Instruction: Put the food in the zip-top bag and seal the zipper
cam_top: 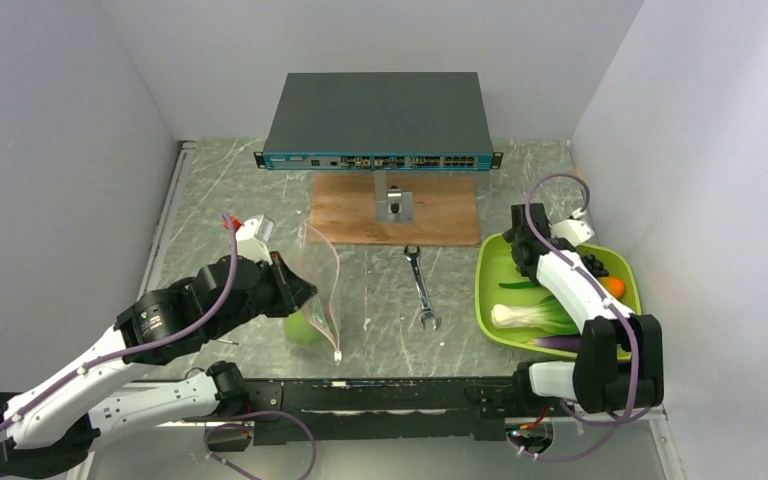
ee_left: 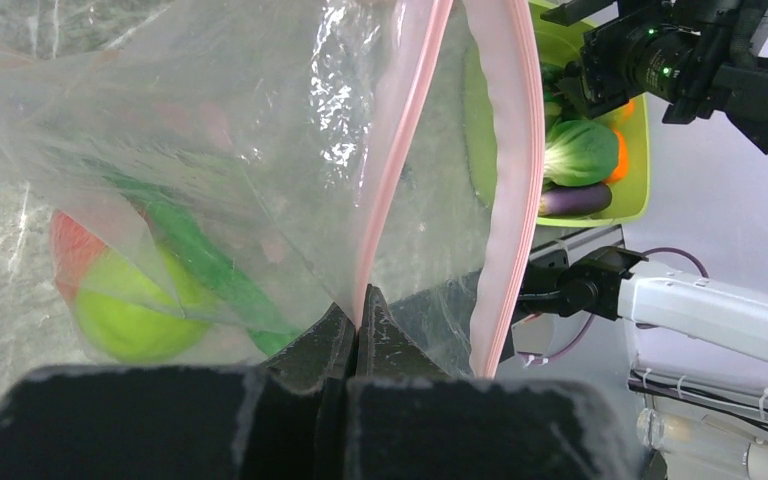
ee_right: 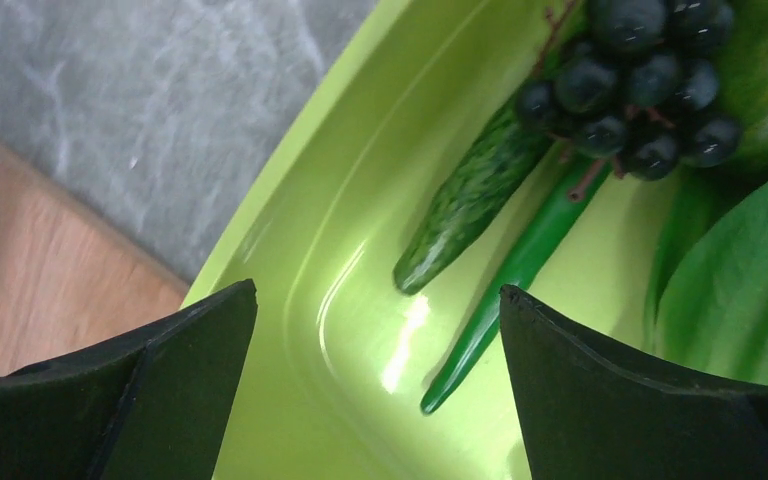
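The clear zip-top bag (cam_top: 322, 280) stands on the table at left, its mouth held open. My left gripper (ee_left: 358, 312) is shut on one pinkish zipper (ee_left: 388, 180) strip, and the other strip (ee_left: 513, 190) hangs apart from it. A green apple (ee_left: 128, 318), a green bean (ee_left: 210, 265) and a red strawberry (ee_left: 68, 250) lie inside the bag. My right gripper (ee_right: 378, 290) is open over the lime-green tray (ee_right: 290, 250), just above a green bean (ee_right: 505, 275) and black grapes (ee_right: 630, 80). Bok choy (cam_top: 530, 316), an eggplant (cam_top: 557, 343) and an orange (cam_top: 615, 287) also lie in the tray.
A wrench (cam_top: 421, 285) lies between the bag and the tray (cam_top: 490, 290). Behind it is a wooden board (cam_top: 350, 212) with a small metal part (cam_top: 397, 203), then a network switch (cam_top: 378, 120). Walls close in on the left and right.
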Tool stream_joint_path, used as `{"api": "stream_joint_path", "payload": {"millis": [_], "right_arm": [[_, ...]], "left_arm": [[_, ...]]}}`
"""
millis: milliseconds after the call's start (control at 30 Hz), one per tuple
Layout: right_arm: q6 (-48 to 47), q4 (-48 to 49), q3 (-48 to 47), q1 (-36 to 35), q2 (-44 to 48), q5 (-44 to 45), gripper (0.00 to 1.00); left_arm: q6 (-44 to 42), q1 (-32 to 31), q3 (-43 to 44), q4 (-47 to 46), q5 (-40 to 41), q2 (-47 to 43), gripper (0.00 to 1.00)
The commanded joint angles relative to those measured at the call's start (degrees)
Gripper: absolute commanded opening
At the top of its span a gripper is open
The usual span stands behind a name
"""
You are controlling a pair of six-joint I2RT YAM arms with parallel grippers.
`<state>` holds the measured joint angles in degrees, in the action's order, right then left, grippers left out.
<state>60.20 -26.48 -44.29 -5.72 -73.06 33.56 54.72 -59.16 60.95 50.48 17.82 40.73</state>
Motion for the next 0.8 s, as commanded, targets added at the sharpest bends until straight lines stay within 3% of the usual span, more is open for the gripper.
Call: {"api": "stream_joint_path", "payload": {"millis": [0, 267, 567, 767], "right_arm": [[3.2, 3.8, 2.5, 4.2, -1.4, 0.6, 0.90], [5.2, 7.8, 3.2, 10.4, -6.1, -2.8, 0.89], [5.0, 11.9, 3.6, 11.3, -13.1, -8.2, 0.85], [5.7, 7.3, 0.3, 11.2, -17.9, -10.2, 0.58]], "left_arm": [[-0.8, 0.0, 0.3, -1.7, -1.1, 0.0, 0.00], [-0.4, 0.0, -0.1, -2.3, -2.4, -0.5, 0.00], [-1.1, 0.0, 1.1, -0.9, -2.1, -0.1, 0.00], [-0.8, 0.0, 0.6, -0.7, -1.8, -1.1, 0.00]]}}
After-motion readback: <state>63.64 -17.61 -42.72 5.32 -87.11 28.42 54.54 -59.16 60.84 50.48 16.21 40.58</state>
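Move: Below the open right hand, in the green basket, the cucumber's middle lies about 6 cm to its right and 8 cm down. The green pepper's middle is some 3 cm back, level sideways; the black grapes sit 9 cm right, level fore-and-aft, 6 cm down; the bok choy is roughly 11 cm back and 3 cm left. From the left hand, the cucumber is some 17 cm ahead, 60 cm right and 27 cm lower. Sinking about 7 cm into the basket, the right hand also shifts 4–5 cm right, turning roughly 10 degrees clockwise; it eases back a little on the way, then forward again. Down at the cucumber, its wide-open fingers begin to close, straddling the cucumber with the green pepper alongside. The left hand stays in place, still pinching the bag's edge and holding its mouth up. ##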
